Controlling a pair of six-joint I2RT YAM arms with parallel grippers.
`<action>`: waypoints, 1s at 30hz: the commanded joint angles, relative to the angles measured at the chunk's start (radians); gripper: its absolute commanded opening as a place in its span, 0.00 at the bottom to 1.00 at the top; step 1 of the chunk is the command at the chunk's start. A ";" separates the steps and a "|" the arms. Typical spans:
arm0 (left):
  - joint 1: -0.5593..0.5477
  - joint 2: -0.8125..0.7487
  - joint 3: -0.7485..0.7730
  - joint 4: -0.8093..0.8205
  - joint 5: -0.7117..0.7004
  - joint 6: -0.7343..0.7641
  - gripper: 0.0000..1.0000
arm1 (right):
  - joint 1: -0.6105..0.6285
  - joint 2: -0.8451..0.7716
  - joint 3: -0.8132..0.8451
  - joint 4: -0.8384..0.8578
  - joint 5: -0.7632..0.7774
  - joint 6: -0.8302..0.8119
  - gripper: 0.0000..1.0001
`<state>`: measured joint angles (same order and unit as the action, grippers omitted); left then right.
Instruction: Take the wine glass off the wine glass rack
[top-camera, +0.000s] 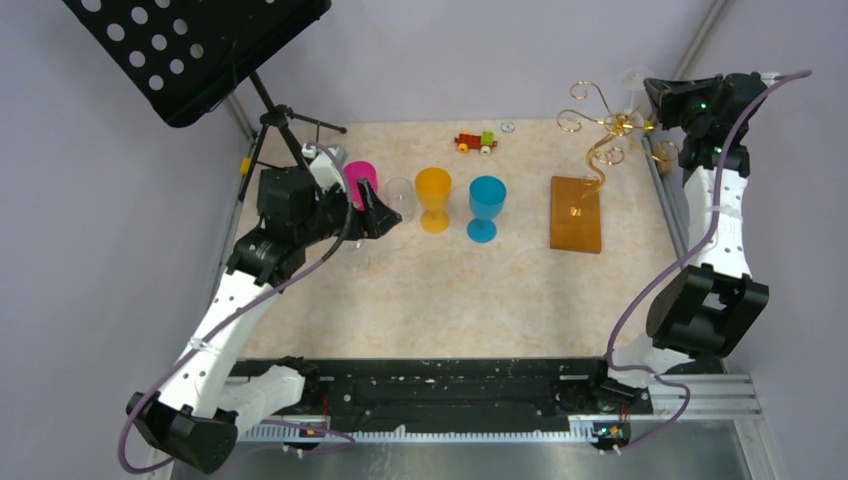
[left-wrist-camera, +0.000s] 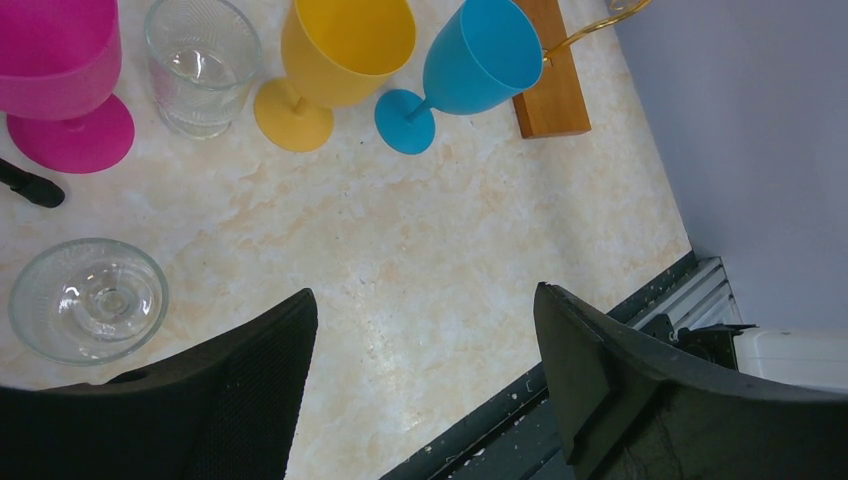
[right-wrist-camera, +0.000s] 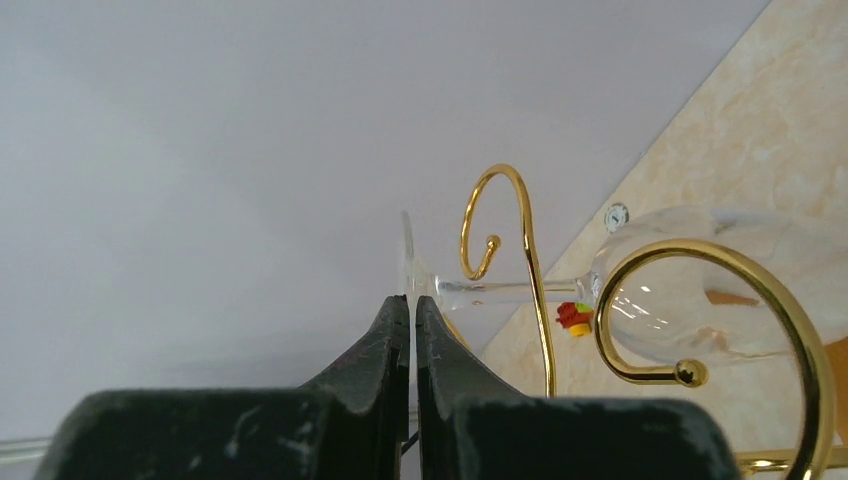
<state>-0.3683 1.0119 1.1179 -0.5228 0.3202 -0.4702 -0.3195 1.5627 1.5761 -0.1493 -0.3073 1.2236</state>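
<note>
The wine glass (right-wrist-camera: 500, 292) hangs upside down in the gold wire arms of the wine glass rack (right-wrist-camera: 705, 300), its stem at a curled arm. My right gripper (right-wrist-camera: 411, 300) is shut on the thin rim of the glass's foot. From above, the glass (top-camera: 635, 82) shows faintly at the rack's (top-camera: 598, 128) far right arms, with the right gripper (top-camera: 655, 97) beside it. The rack's wooden base (top-camera: 576, 213) lies on the table. My left gripper (left-wrist-camera: 425, 295) hangs open over bare tabletop, holding nothing, near the pink goblet (top-camera: 360, 180).
Pink, yellow (top-camera: 433, 195) and blue (top-camera: 487, 205) goblets and a clear tumbler (top-camera: 400, 197) stand in a row mid-table. Another clear glass (left-wrist-camera: 88, 300) sits by the left arm. A small toy (top-camera: 476, 142) lies at the back. A black music stand (top-camera: 200, 50) overhangs the far left.
</note>
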 joint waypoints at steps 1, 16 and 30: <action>0.001 -0.014 -0.001 0.046 0.006 -0.008 0.83 | 0.026 -0.062 -0.013 0.170 -0.097 0.054 0.00; 0.002 -0.014 0.009 0.043 0.008 -0.007 0.83 | 0.118 0.045 0.019 0.405 -0.090 0.002 0.00; 0.002 0.009 0.023 0.043 0.006 -0.001 0.83 | 0.168 0.218 0.125 0.652 -0.195 0.066 0.00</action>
<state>-0.3683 1.0130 1.1179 -0.5228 0.3214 -0.4732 -0.1722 1.7691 1.6199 0.3218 -0.4564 1.2633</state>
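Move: The right hand holds the clear wine glass upside down by its foot at the rack's far right. The rack's hub lies about 5 cm back, 5 cm left and 4 cm below; its far-left hook is level with the hand, 12 cm left and 3 cm lower. The blue wine glass stands some 12 cm back, 27 cm left, 29 cm below. From the left hand, the hub is roughly 17 cm ahead, 43 cm right and 6 cm up. Leftward first, lifting about 3 cm, then bending forward as well, the right hand carries the hanging wine glass some 9 cm left and 5 cm farther out, round the far side of the rack past its hub. The wrist swings counter-clockwise and tips the fingers upward, each by roughly 15 degrees, while the closed fingers keep their pinch on the foot. ##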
